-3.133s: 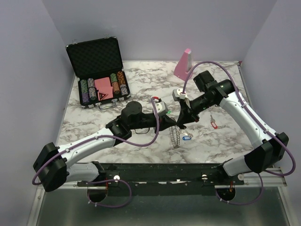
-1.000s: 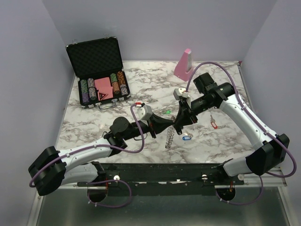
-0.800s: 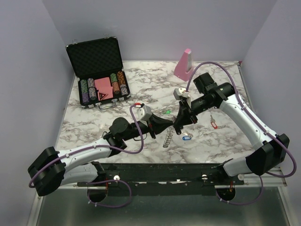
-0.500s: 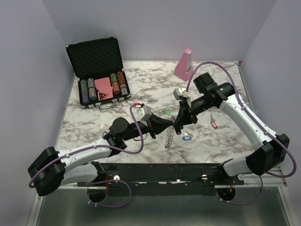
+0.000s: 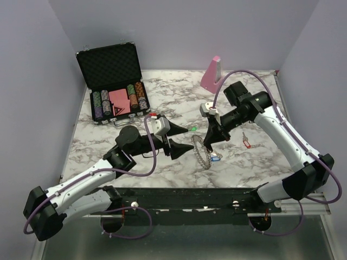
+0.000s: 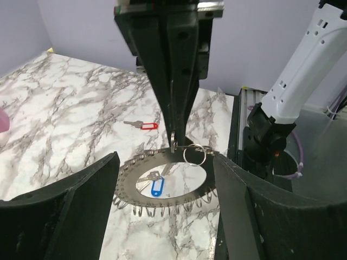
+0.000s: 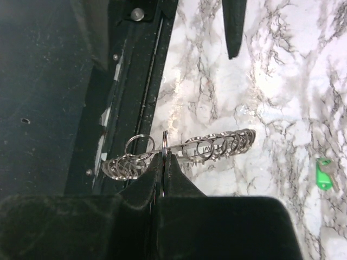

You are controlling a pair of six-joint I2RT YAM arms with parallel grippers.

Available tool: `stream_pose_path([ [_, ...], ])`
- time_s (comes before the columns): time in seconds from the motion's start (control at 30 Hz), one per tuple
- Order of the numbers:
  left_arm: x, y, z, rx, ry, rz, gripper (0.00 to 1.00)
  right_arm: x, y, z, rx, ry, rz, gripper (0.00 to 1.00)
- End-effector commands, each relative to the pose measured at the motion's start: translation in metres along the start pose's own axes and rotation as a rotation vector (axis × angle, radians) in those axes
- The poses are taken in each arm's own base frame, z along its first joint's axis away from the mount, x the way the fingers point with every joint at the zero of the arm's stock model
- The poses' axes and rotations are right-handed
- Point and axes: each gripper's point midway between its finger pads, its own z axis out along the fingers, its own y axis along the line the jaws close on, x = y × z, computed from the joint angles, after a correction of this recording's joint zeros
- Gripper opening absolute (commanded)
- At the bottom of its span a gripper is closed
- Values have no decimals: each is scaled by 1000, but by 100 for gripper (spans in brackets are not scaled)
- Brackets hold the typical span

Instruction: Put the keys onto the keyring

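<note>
The keyring (image 5: 201, 152), a flat grey ring edged with small loops, hangs tilted above the marble, held only at its rim. My right gripper (image 5: 207, 142) is shut on one rim loop, and its wrist view shows the keyring (image 7: 217, 145) edge-on past the closed gripper (image 7: 164, 156). My left gripper (image 5: 181, 139) stands open to the left of the ring, apart from it. In the left wrist view the keyring (image 6: 127, 177) lies beyond my open gripper (image 6: 166, 158). A blue key (image 6: 157, 186) shows through the ring's hole. A red key (image 5: 248, 144) and a green key (image 5: 192, 129) lie on the table.
An open black case (image 5: 111, 81) of poker chips stands at the back left. A pink wedge block (image 5: 211, 73) is at the back centre. The table's black front rail (image 5: 179, 197) runs just below the ring.
My left gripper has let go of the keyring, opened and drawn back to the left. The ring now hangs from the right gripper alone and has swung from edge-on to a flatter tilt.
</note>
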Motion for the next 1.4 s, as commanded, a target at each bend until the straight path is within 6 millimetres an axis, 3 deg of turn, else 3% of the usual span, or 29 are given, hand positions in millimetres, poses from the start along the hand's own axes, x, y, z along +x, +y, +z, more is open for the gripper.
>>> stream_pose_path([
  [0.0,15,-9,-4,67,217,30,78,6,-2,-7,10,70,-13,0],
  [0.13,12,-9,9,84,231,-31,78,5,-2,-6,3,80,-15,0],
  [0.3,8,-5,26,86,202,-53,64,3,-3,-7,5,74,-12,0],
  [0.57,16,-12,43,109,197,-51,54,1,-1,-4,-10,55,-10,0],
  [0.9,23,-6,49,87,228,-28,37,0,4,-4,-13,39,-9,0],
  [1.0,25,-5,50,92,238,-31,22,1,3,-4,-10,40,-6,0],
  [1.17,26,-5,52,94,248,-36,10,-1,5,-4,-8,36,-10,0],
  [1.23,26,-4,52,91,249,-32,0,-1,5,-4,-11,33,-7,0],
  [1.37,27,-4,51,94,252,-22,0,-1,6,-4,-12,30,-7,0],
])
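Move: The small wire ring pinched in the right fingertips lies about 5 cm to the left gripper's right, level with it in reach and 2 cm lower; for the right hand it is right at the fingertips. The keyring's disc hangs from there, its middle some 3 cm right of and 5 cm below the left gripper. On the table about 16 cm below, the blue tag sits roughly 10 cm right and 3 cm ahead, the green tag 14 cm ahead and 2 cm right. Lift the open left gripper about 2 cm, then swing it down and to the right, some 5 cm over in all, to the right fingertips, tipping its fingers down roughly 15 degrees. Shut it gradually on the small ring, fully closed only once there. Keep the right fingers' hold, easing that hand 1 cm forward early and then holding still. ##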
